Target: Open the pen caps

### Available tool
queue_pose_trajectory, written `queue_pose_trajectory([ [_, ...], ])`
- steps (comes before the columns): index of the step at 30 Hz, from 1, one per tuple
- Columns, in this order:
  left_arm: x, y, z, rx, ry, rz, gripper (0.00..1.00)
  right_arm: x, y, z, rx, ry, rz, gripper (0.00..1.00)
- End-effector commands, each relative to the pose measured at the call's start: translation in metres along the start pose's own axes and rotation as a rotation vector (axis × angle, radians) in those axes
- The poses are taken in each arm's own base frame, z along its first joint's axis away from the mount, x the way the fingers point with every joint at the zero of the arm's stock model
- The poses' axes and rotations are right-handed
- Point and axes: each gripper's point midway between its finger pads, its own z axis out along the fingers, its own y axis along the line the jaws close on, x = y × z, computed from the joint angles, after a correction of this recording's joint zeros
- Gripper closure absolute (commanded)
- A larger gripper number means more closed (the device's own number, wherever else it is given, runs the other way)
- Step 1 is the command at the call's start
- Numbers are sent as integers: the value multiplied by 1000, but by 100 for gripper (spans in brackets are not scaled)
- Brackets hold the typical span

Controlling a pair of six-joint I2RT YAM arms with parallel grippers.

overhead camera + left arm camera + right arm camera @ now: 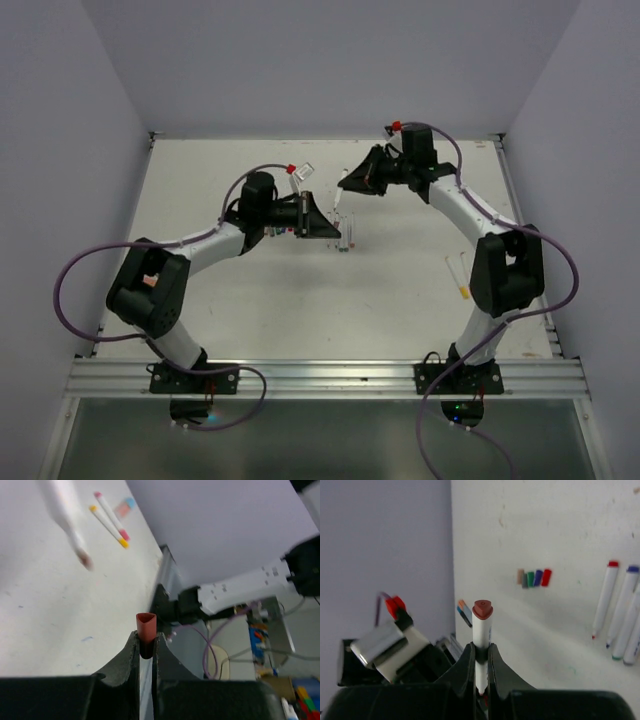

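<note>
My left gripper [146, 638] is shut on a brown-red pen cap [146, 626], whose hollow triangular mouth points away from the wrist. My right gripper [482, 650] is shut on a white pen [482, 627] with a brown end plug, its bare tip pointing down between the jaws. In the left wrist view that pen [67, 517] shows blurred at the upper left, apart from the cap. From above, both grippers [332, 218] [347, 188] hang close together over the middle of the table. A row of several loose pen caps [534, 577] lies on the table.
Several uncapped pens [607, 600] lie side by side on the table. Two more pens, yellow-ended [107, 524] and pink-ended [112, 514], lie near the right edge [460, 275]. The table [250, 320] has walls on three sides and a metal rail [330, 378] in front.
</note>
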Motion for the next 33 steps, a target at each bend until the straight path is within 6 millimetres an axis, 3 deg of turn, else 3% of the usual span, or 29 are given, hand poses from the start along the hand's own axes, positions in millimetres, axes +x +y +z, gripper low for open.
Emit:
queue_pose_trajectory([
  [1, 30, -91, -28, 369, 118, 207, 100, -44, 75, -31, -399, -131, -71, 100],
  [3, 28, -89, -30, 362, 117, 178, 100, -46, 80, -38, -468, -154, -29, 100],
  [5, 25, -81, -31, 341, 107, 147, 100, -49, 72, -41, -485, -182, 40, 100],
  [7, 22, -58, -29, 255, 98, 79, 100, -48, 56, -33, -383, -172, 58, 100],
  [8, 13, -49, -28, 215, 71, 159, 100, -47, 47, -30, -323, -169, 49, 100],
  [9, 18, -7, -26, 10, 77, -6, 100, -46, 34, -26, -250, -166, -37, 100],
  [10, 11, 21, -35, -114, 53, -21, 100, -43, 16, -26, -104, -136, 11, 100],
  [11, -7, 37, -43, -239, 42, 75, 100, -42, 1, -26, -9, -125, -2, 100],
  [12, 10, 91, -66, -543, 74, -33, 100, -40, -21, -23, 83, -94, -74, 100],
  [15, 4, 127, -106, -851, 55, 1, 100, -33, -51, -35, 274, -38, -110, 100],
  [21, -5, 159, -160, -1153, -36, -50, 100, -18, -100, -32, 444, 59, -109, 100],
  [29, -13, 190, -180, -1320, -45, -8, 100, -3, -145, -18, 528, 137, -95, 100],
  [33, -17, 210, -187, -1374, -13, -8, 100, -4, -156, -13, 560, 158, -107, 100],
])
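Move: The left hand, holding the brown cap, aims beside the beige cap, about 10 cm ahead, 18 cm left and 18 cm below; the red cap closes that row, 11 cm ahead and 10 cm left. The right hand, holding the uncapped brown pen, aims beside the orange pen, level with it fore and aft, 3 cm right and 20 cm below; the red pen lies 4 cm left, equally low. Left swings the brown cap left about 21 cm and down beside the caps; right lowers its pen some 12 cm, rightward. ##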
